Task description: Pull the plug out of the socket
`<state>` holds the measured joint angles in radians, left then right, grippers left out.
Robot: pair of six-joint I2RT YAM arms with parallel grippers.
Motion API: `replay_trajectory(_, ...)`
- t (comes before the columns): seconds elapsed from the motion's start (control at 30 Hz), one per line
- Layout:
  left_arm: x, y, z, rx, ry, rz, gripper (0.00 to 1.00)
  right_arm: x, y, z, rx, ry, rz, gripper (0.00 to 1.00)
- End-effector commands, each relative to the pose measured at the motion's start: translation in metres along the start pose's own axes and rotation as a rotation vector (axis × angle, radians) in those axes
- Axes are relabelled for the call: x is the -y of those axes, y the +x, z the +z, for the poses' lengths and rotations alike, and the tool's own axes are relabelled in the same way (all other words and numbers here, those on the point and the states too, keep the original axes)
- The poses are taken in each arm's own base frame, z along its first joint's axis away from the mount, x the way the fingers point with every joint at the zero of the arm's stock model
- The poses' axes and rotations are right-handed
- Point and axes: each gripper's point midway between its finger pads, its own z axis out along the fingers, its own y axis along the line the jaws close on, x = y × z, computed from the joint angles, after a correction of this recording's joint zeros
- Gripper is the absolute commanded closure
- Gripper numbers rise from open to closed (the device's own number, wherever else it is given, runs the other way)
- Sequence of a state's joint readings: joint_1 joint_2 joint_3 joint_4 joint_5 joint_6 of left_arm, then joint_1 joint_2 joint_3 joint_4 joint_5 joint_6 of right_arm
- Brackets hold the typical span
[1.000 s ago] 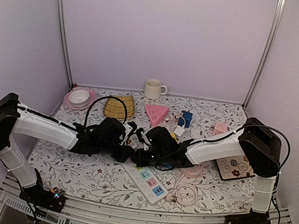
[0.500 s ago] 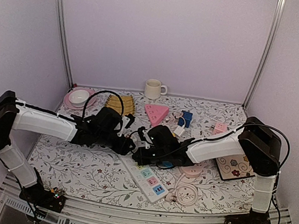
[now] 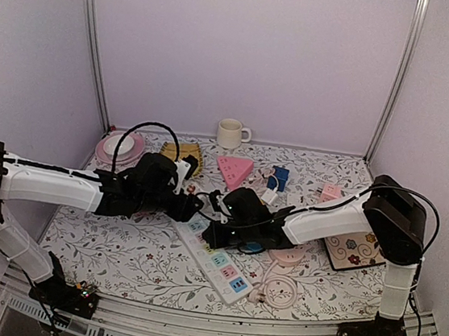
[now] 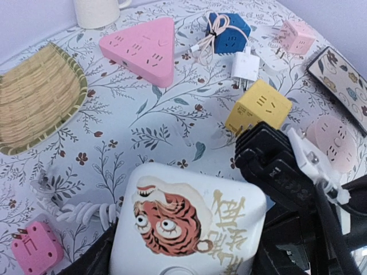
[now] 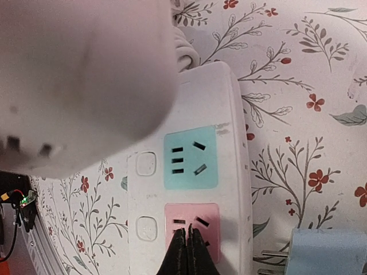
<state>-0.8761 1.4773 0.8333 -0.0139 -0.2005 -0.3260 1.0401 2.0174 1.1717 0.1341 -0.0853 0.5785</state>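
The plug [image 4: 189,223] is a white block with a tiger sticker. My left gripper [image 4: 183,260] is shut on it, dark fingers at both its sides, holding it above the table. In the top view the left gripper [image 3: 190,206] hangs just beyond the far end of the white socket strip [image 3: 218,263]. My right gripper [image 5: 190,239] is shut, its tips pressed on the strip's pink outlet [image 5: 192,226]. The teal outlet [image 5: 190,157] beside it stands bare. The blurred pale plug [image 5: 80,74] fills the upper left of the right wrist view, off the strip.
A yellow cube adapter [image 4: 258,109], a pink triangular socket [image 4: 143,48], a blue cube [image 4: 229,34] and a woven tray [image 4: 34,97] lie behind. A mug [image 3: 230,133] stands at the back. A blue plug [image 5: 327,252] lies beside the strip, a coiled cable [image 3: 276,287] nearer the front.
My left gripper has risen and drawn back a little with the plug, which came away from the strip's end. The right gripper stayed pressed on the strip.
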Motion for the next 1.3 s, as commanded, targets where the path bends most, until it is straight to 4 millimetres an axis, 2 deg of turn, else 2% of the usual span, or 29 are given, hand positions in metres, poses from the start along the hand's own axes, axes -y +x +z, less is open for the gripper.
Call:
replay_trajectory(0.0,-0.011,-0.018,-0.007,0.072,-0.065,-0.026,1.0,0.016,0.01,-0.013,-0.046,0.079,-0.022,0.96)
replay_trajectory(0.3,-0.058,-0.024,-0.011,0.095,-0.177,-0.176,1.0,-0.004,-0.034,-0.059,0.09,0.083,-0.065,0.96)
replay_trajectory(0.47,-0.085,-0.024,-0.01,0.102,-0.154,-0.323,1.0,-0.001,-0.049,-0.089,0.167,0.119,-0.07,0.9)
replay_trajectory(0.53,-0.083,-0.031,-0.01,0.129,-0.083,-0.348,1.0,0.005,-0.052,-0.101,0.195,0.15,-0.067,0.84)
replay_trajectory(0.63,-0.066,-0.04,-0.002,0.129,0.026,-0.327,1.0,0.013,-0.056,-0.117,0.233,0.183,-0.058,0.72)
replay_trajectory(0.9,-0.038,-0.047,0.049,0.06,0.166,-0.357,1.0,0.023,-0.066,-0.159,0.329,0.221,-0.034,0.44)
replay_trajectory(1.1,-0.027,-0.046,0.079,0.009,0.217,-0.365,1.0,0.035,-0.066,-0.173,0.353,0.257,-0.032,0.19)
replay_trajectory(1.2,-0.025,-0.041,0.091,-0.022,0.226,-0.373,0.99,0.042,-0.065,-0.178,0.359,0.276,-0.028,0.12)
replay_trajectory(1.27,-0.023,-0.039,0.097,-0.037,0.239,-0.378,0.93,0.047,-0.065,-0.181,0.362,0.293,-0.026,0.1)
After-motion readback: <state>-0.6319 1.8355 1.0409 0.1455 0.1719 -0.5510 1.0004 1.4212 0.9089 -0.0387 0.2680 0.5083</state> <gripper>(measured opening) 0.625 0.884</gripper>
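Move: The left hand already holds the tiger-faced plug, clear of the socket strip. The bare table it heads for lies some 11 cm ahead, 3 cm to its right and 12 cm below; the strip's middle is about 8 cm back and 7 cm right, the yellow plug 10 cm ahead and 18 cm right. From the shut right hand the strip's middle is roughly 4 cm back, 3 cm right and 3 cm below, the light-blue plug 5 cm ahead and 8 cm right. The right fingertips come free of the strip top, the hand easing right and then climbing steeply, about 13 cm up and as far right, while its fingers spread wide and tilt upward. Still gripping the tiger plug, the left hand swings forward-left around the strip's far end, then doubles back rightward while still reaching out and sinking towards the bare table, tipping downward and rolling its left side down. ##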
